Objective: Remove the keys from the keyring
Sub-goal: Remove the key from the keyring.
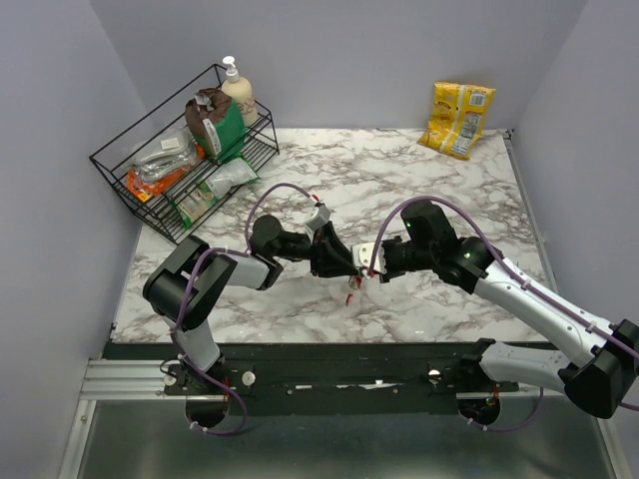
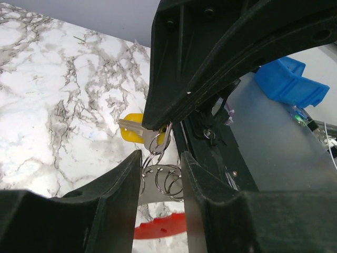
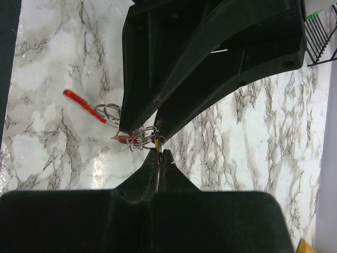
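Over the marble table, near its front edge, my two grippers meet tip to tip. The right gripper (image 1: pixel 367 267) (image 3: pixel 159 152) is shut on a yellow-headed key (image 2: pixel 130 134), which appears edge-on between its fingers. The keyring (image 2: pixel 169 182), a bunch of thin metal rings on a small silvery plate, hangs between the fingers of my left gripper (image 2: pixel 161 158) (image 1: pixel 344 267), which are still closing on it. A flat red key head (image 2: pixel 158 229) (image 3: pixel 83 104) hangs from the rings. A small red-headed key (image 3: pixel 122 138) dangles beside them.
A black wire rack (image 1: pixel 110 165) with packets and a soap bottle (image 1: pixel 238 90) stands at the back left. A yellow snack bag (image 1: pixel 457 118) leans in the back right corner. The black rail (image 1: pixel 329 351) runs along the table's near edge.
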`<state>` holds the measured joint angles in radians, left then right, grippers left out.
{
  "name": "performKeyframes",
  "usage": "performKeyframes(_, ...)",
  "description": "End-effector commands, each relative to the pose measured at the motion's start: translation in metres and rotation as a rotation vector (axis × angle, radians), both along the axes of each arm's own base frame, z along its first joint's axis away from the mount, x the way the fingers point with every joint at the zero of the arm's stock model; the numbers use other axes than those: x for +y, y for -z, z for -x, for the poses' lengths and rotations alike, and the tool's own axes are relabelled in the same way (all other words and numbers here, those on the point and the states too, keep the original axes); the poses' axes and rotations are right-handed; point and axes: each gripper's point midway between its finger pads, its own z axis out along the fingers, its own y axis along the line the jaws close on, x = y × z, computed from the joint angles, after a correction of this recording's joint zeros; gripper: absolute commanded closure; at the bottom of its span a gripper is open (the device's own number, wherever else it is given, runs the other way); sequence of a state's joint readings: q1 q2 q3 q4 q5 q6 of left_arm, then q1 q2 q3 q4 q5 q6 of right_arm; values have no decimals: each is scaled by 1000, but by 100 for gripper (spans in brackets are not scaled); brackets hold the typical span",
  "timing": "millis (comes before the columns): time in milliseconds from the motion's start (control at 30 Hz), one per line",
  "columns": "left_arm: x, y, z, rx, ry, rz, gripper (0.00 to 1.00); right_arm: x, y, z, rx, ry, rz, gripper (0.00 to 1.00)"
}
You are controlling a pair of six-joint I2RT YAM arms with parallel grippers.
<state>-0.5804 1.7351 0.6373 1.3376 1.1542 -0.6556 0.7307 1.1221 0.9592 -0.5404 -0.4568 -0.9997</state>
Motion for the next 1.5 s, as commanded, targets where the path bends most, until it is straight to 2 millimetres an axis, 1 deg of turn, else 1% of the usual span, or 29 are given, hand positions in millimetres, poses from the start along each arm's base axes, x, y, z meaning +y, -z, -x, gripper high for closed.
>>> performKeyframes(0,0,-43,11,-311,43,189,61,1,-15,-7,-50,17,-36,99)
performKeyframes(67,0,-44,10,-312,40,190,65,0,-13,-8,-50,18,-31,99)
performKeyframes(100,0,-43,10,-311,40,189,71,0,-14,-8,-52,19,-32,99)
performKeyframes(167,0,-43,10,-312,40,189,78,0,-14,-9,-54,23,-32,99)
performKeyframes(200,0,-42,10,-311,40,188,83,-1,-15,-10,-59,30,-31,99)
performKeyframes(300,0,-41,11,-312,42,187,90,-2,-16,-15,-76,54,-34,99)
performKeyframes(467,1,-42,11,-313,40,187,98,-6,-19,-24,-111,100,-34,99)
performKeyframes(500,1,-42,11,-313,39,188,100,-7,-22,-28,-129,120,-38,99)
performKeyframes(600,1,-43,10,-312,32,190,100,-11,-24,-32,-154,143,-37,99)
performKeyframes(800,7,-48,1,-318,-6,196,100,-19,-15,-34,-164,158,-14,99)
performKeyframes(1033,14,-56,-7,-333,-41,205,100,-24,-21,-37,-179,178,-23,99)
performKeyframes(1200,14,-55,-8,-331,-47,205,100,-27,-24,-38,-181,189,-32,99)
performKeyframes(1267,14,-57,-11,-329,-63,210,100,-26,-18,-37,-169,181,-23,99)
performKeyframes(1300,15,-59,-12,-329,-73,214,100,-24,-9,-33,-139,159,-6,99)
performKeyframes(1367,16,-61,-15,-329,-88,220,100,-22,0,-29,-114,122,19,99)
performKeyframes(1433,18,-64,-17,-333,-102,225,100,-21,13,-20,-53,79,55,99)
performKeyframes(1467,18,-65,-17,-336,-107,229,100,-19,14,-18,-41,63,56,99)
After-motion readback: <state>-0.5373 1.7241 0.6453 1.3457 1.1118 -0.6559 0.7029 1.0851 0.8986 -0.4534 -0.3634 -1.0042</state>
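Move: The split ring to be gripped sits between the left hand's half-open fingers, about 2 cm to the right of the hand point; from the right hand it is some 3 cm left and 2 cm lower. The yellow-headed key, still in the right fingers, lies about 4 cm right of the left hand and 1 cm up. The red key hangs roughly 6 cm below the left hand, 2 cm back and 2 cm right. The ring beside the yellow-headed key is pinched as the left fingers shut completely, the arm all but still. Holding their grips, both hands then travel about 2 cm forward while drawing apart sideways by another 2 cm, mostly by the right hand pulling right, away from the left fingertips, and turning about 5 degrees clockwise. ##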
